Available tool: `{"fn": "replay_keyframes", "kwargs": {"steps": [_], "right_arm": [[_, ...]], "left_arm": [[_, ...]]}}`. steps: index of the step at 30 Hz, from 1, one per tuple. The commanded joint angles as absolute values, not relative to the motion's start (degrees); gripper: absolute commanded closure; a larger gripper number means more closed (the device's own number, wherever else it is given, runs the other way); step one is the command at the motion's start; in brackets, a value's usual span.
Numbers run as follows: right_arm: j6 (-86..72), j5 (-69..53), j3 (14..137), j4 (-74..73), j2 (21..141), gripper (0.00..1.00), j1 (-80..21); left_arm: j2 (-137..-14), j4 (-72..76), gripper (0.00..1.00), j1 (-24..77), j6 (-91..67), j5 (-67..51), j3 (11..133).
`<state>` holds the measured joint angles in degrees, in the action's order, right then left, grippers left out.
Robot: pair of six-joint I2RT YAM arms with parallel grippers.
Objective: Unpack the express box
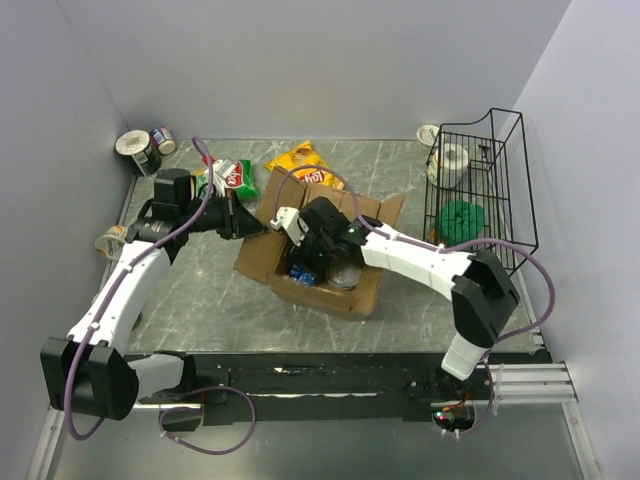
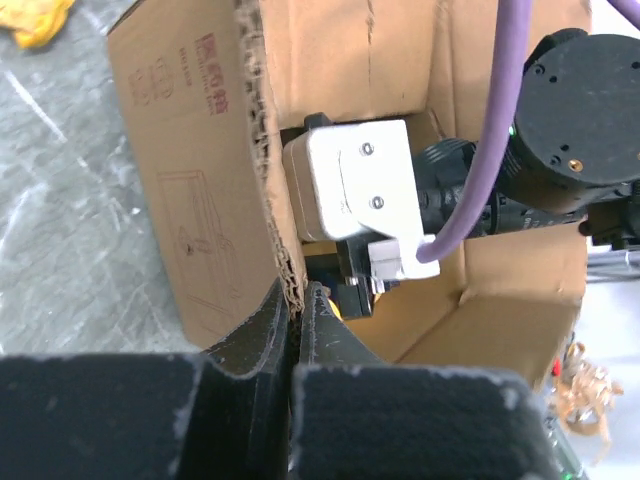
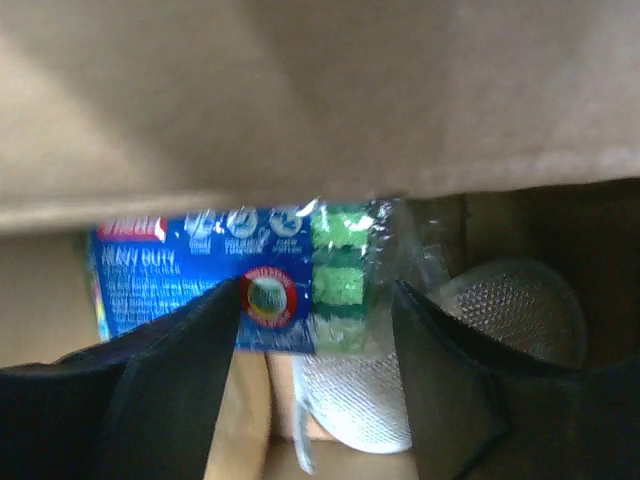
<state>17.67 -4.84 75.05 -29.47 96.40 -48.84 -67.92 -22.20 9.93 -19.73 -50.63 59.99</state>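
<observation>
The express box (image 1: pixel 338 296), a brown cardboard carton, stands open in the middle of the table. My left gripper (image 1: pixel 262 228) is shut on the torn top edge of its left wall (image 2: pixel 190 180), with its fingertips (image 2: pixel 318 305) pinching the corrugated edge. My right gripper (image 1: pixel 320 262) reaches down inside the box. Its fingers stand open on either side of a blue and green sponge packet (image 3: pixel 260 285) without touching it. Under the packet lie silvery mesh-wrapped items (image 3: pixel 365 400). A cardboard flap (image 3: pixel 300 90) hides the upper part of the right wrist view.
A black wire basket (image 1: pixel 505 190) at the right holds a white roll (image 1: pixel 453 160) and a green object (image 1: pixel 460 220). A yellow chip bag (image 1: pixel 303 163) and a green one (image 1: pixel 232 178) lie behind the box. Cans (image 1: pixel 140 148) stand at the far left corner.
</observation>
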Motion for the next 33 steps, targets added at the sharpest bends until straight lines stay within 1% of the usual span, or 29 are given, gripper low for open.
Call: {"fn": "replay_keyframes", "kwargs": {"steps": [1, 2, 3, 5, 6, 7, 10, 14, 18, 24, 28, 31, 33], "right_arm": [[13.5, -12.3, 76.5, -31.4, 101.9, 0.41, -44.9], [13.3, -13.6, 76.8, -32.0, 102.4, 0.45, -44.1], [13.9, -14.8, 76.8, -32.4, 102.5, 0.59, -43.9], [16.2, -16.3, 76.5, -33.4, 101.8, 0.77, -43.5], [16.5, -16.1, 76.8, -33.8, 100.6, 0.94, -43.5], [16.9, -16.0, 77.4, -34.0, 99.7, 0.99, -43.5], [17.6, -16.1, 78.9, -32.5, 93.6, 1.00, -43.0], [20.6, -20.5, 81.0, -29.7, 84.4, 1.00, -42.8], [20.8, -20.7, 83.1, -30.0, 75.0, 1.00, -43.0], [18.2, -13.2, 86.5, -35.1, 68.0, 1.00, -43.0], [20.5, -2.4, 84.3, -37.8, 62.9, 1.00, -42.0], [21.7, -0.6, 83.2, -39.9, 60.0, 1.00, -35.4], [23.2, -1.8, 81.3, -43.3, 57.8, 1.00, -31.0]], "left_arm": [[-67.8, -20.0, 0.99, 10.4, -19.2, -58.4, 60.5], [-68.0, -19.9, 0.99, 10.4, -19.2, -58.3, 60.6], [-68.1, -20.0, 0.99, 10.4, -19.2, -57.9, 60.7], [-68.1, -19.9, 0.99, 10.4, -19.3, -56.8, 61.0], [-68.1, -20.0, 0.99, 10.3, -19.4, -56.3, 61.0], [-68.0, -20.2, 0.99, 10.3, -19.5, -55.9, 61.1], [-67.2, -20.9, 0.99, 10.1, -19.1, -54.4, 61.4], [-65.2, -20.1, 0.99, 10.0, -19.1, -53.3, 61.8], [-63.0, -17.8, 0.99, 10.0, -19.5, -52.1, 60.6], [-59.8, -19.9, 0.99, 10.0, -16.0, -49.1, 59.2], [-56.7, -25.0, 0.99, 8.4, -13.3, -39.5, 59.2], [-53.9, -28.4, 0.99, 6.4, -13.4, -32.3, 59.7], [-51.2, -28.8, 0.99, 5.4, -13.4, -30.7, 59.2]]}}
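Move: The blue packet is in the box just beneath the open right fingers: about 1 cm back, 2 cm left and 3 cm down. The mesh bag lies some 5 cm right of that hand, 1 cm ahead and 4 cm down; the box's left flap stands 10 cm left, 3 cm ahead and 8 cm up. From the left hand the packet is roughly 5 cm back, 10 cm right and 16 cm down. Right fingers close on the blue packet, lift it about 27 cm, then swing right; left still pinches the flap. ##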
